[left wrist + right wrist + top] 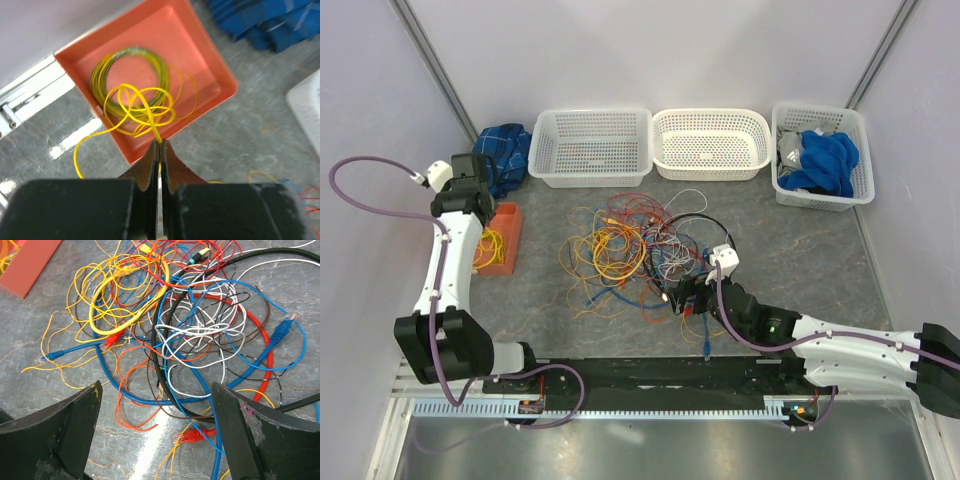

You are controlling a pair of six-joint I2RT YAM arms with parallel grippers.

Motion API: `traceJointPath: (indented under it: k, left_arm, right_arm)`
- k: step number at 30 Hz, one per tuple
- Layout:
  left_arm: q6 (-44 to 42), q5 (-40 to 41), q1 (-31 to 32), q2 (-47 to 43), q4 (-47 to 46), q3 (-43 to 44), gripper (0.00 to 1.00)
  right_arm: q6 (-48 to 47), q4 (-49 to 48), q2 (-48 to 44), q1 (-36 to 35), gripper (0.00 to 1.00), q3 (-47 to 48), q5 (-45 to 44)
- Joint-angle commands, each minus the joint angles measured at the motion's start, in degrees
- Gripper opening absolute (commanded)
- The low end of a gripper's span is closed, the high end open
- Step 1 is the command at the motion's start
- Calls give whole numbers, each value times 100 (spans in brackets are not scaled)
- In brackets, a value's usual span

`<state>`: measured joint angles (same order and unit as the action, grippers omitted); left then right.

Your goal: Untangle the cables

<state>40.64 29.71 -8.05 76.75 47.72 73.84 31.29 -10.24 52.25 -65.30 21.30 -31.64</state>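
Observation:
The cables (630,250) lie in a jumble of yellow, orange, red, blue and white wires mid-table, with a thicker black loop (712,224) at their right. My right gripper (688,300) hovers open over the pile's near edge; in its wrist view the fingers straddle the cables (190,325) and the black cable (165,330), holding nothing. My left gripper (160,143) is shut on a yellow wire (145,112) that trails down into a coil in the orange tray (210,75). From above, the left gripper (478,205) sits over that tray (506,232).
Three white baskets line the back: an empty one (590,148), another empty one (710,145), and one with blue cloth (820,155). A blue folded cloth (505,150) lies at the back left. Walls close in on both sides.

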Motion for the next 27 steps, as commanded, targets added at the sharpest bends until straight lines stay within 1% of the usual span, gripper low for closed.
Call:
traceJointPath:
  k: [1,2,3,5,9,11,12,14,15,17,18,19,20,21,22,23,24,25,26,27]
  left_arm:
    - [479,148,-64,15,-158,-344,5]
    - [462,149,-82,120,-167,-344,7]
    - [419,183,-100,182,-184,-327,14]
    - [287,297,-135,322,-185,-169,21]
    - [199,228,-389,603,-202,191,22]
    - [84,263,-451,718,-229,384,25]
    - [58,176,-530,788,-194,446,38]
    - [58,-35,-548,850,-115,596,46]
    - [75,-358,-539,789,-114,596,50]
    - [154,-632,-443,412,-227,482,55]
    - [181,-912,-356,246,-298,412,57]
    - [172,-958,-181,-148,-429,229,58]
    - [137,-959,378,-308,-544,123,59]
    - [-20,-933,723,-475,-849,17,61]
    - [-143,-950,1196,-590,-1061,-245,65]
    - [-266,-993,1906,-669,-1220,-352,67]
    - [-502,-1281,2183,-644,-1491,-518,68]
    - [-566,-1441,2394,-618,-1581,-598,69]
    - [-610,-1564,2718,-461,-1678,-669,71]
    - [-706,-1791,2817,-390,-1853,-844,74]
  right_arm:
    - [184,-84,-109,-9,98,6,105]
    - [185,-83,-144,-9,98,-12,105]
    - [185,-66,-180,-9,98,-47,114]
    - [193,4,-250,-9,98,-56,114]
    - [141,92,-321,-9,98,-30,70]
    - [106,145,-338,-18,98,14,61]
    - [114,171,-338,-9,98,32,53]
    - [114,180,-347,-9,98,32,61]
    - [106,172,-347,-18,98,32,70]
    - [106,154,-329,-9,98,15,61]
    - [88,102,-268,-18,98,15,61]
    - [71,66,-233,-18,98,15,53]
    - [53,14,-172,-18,98,32,44]
    - [9,-65,-23,-9,98,67,35]
    - [-26,-75,74,-9,98,137,26]
    - [-52,-66,162,-9,98,277,9]
    - [-96,-5,346,-9,98,374,-9]
    - [-123,48,417,-9,98,462,-9]
    - [-132,92,479,-9,98,628,0]
    - [-140,162,549,-9,98,673,8]
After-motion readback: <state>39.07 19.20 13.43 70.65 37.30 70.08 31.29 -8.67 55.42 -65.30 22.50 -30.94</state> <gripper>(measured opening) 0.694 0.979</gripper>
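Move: The yellow cable, pinched in the left hand, already hangs partly into the orange box. The box's middle lies about 7 cm ahead of that hand, 10 cm left and 18 cm below. At the same depth, the green-yellow coil inside is 5 cm ahead and 11 cm left, the blue cloth 26 cm ahead and 6 cm left, and the cable tangle 3 cm ahead and 26 cm right. From the right hand, the box is roughly 20 cm ahead, 47 cm left and 12 cm below. The yellow cable is lowered about 4 cm more beside the box's right edge while the left fingers start to part and let go of it. They keep opening to about two-thirds as the hand climbs back, then it sweeps fast to the right, some 18 cm, still rising, away from the box towards the tangle, turning about 30 degrees clockwise. ##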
